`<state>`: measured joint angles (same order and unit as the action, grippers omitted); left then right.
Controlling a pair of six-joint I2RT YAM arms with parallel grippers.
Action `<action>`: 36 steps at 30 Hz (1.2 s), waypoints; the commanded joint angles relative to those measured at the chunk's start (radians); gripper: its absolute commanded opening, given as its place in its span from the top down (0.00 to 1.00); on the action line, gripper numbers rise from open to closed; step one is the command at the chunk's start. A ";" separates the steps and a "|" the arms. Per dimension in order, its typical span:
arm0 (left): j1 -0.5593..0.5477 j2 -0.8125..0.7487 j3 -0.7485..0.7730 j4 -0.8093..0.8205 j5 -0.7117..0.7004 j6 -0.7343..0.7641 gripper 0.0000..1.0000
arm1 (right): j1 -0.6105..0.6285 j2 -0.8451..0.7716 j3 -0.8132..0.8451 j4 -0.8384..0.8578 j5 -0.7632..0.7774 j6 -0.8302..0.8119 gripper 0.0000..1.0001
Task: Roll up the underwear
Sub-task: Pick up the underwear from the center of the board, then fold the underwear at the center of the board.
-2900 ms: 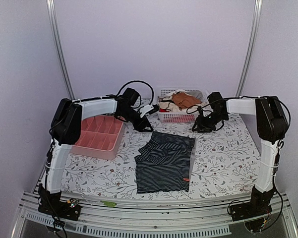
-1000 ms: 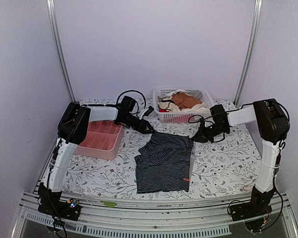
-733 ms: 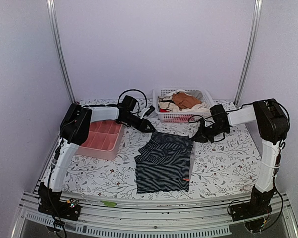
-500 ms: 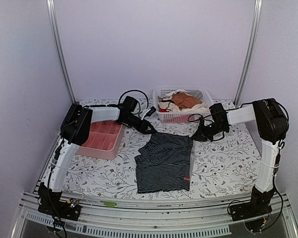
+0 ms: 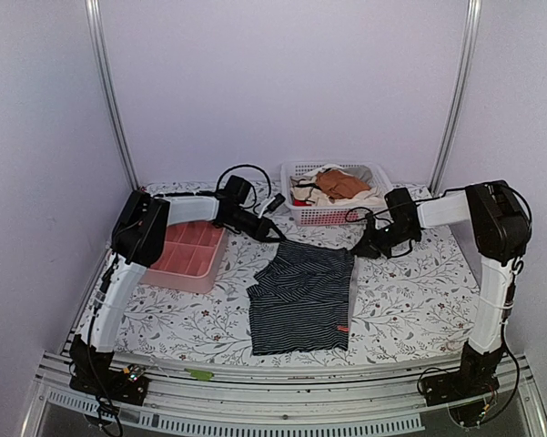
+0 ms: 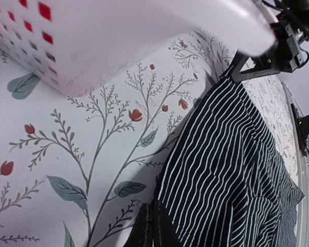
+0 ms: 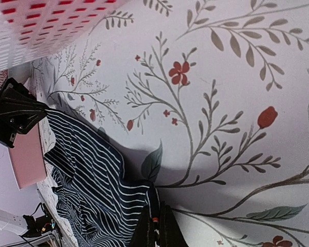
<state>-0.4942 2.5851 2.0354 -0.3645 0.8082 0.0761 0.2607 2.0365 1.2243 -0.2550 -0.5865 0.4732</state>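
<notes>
The underwear (image 5: 300,296), dark with thin white stripes and a small red tag (image 5: 342,330), lies flat on the floral cloth. My left gripper (image 5: 275,238) sits low at its far left corner. In the left wrist view the gripper (image 6: 153,203) is shut, its fingers pressed together on the edge of the striped fabric (image 6: 231,170). At the far right corner my right gripper (image 5: 358,253) is also down on the cloth. The right wrist view shows that gripper (image 7: 158,205) shut on a pinched-up fold of the underwear (image 7: 92,175).
A white basket (image 5: 332,216) holding orange-brown and cream garments (image 5: 339,185) stands just behind both grippers. A pink divided tray (image 5: 187,255) lies to the left under the left arm. The floral cloth (image 5: 410,300) covers the table.
The left gripper's jaws have closed at the far left corner of the underwear. The right gripper has closed on the far right corner, hardly moving.
</notes>
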 commanded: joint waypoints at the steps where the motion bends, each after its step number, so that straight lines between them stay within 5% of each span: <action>1: 0.058 -0.125 -0.019 0.047 0.087 -0.037 1.00 | -0.003 -0.115 -0.002 0.034 -0.017 -0.009 1.00; 14: 0.110 -0.227 -0.071 0.054 0.139 0.027 1.00 | -0.002 -0.024 0.227 -0.052 -0.046 -0.174 1.00; 36: -0.046 -0.607 -0.777 0.086 0.144 0.218 1.00 | 0.054 -0.180 -0.103 -0.044 -0.143 -0.273 1.00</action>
<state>-0.5152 2.0289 1.3518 -0.3073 0.9527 0.2733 0.3153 1.9156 1.1732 -0.2947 -0.7094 0.2195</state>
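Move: Both shut grippers already hold the underwear's far corners just above the board, about 19 cm apart. From the left hand, the underwear's middle is some 18 cm back and 5 cm right, slightly lower; the white basket stands roughly 16 cm ahead and 16 cm right, the pink organizer 28 cm left and 5 cm back. From the right hand, the underwear's middle lies about 13 cm back and 14 cm left. Up first, about 12 cm for the left hand and 10 for the right, with a small reach forward, both keeping their pinch on the far corners; then back over the underwear while sinking partway. The left hand sweeps back some 17 cm, drifting left and turning slightly clockwise; the right comes back about 9 cm, tips its fingers up and turns counter-clockwise. ##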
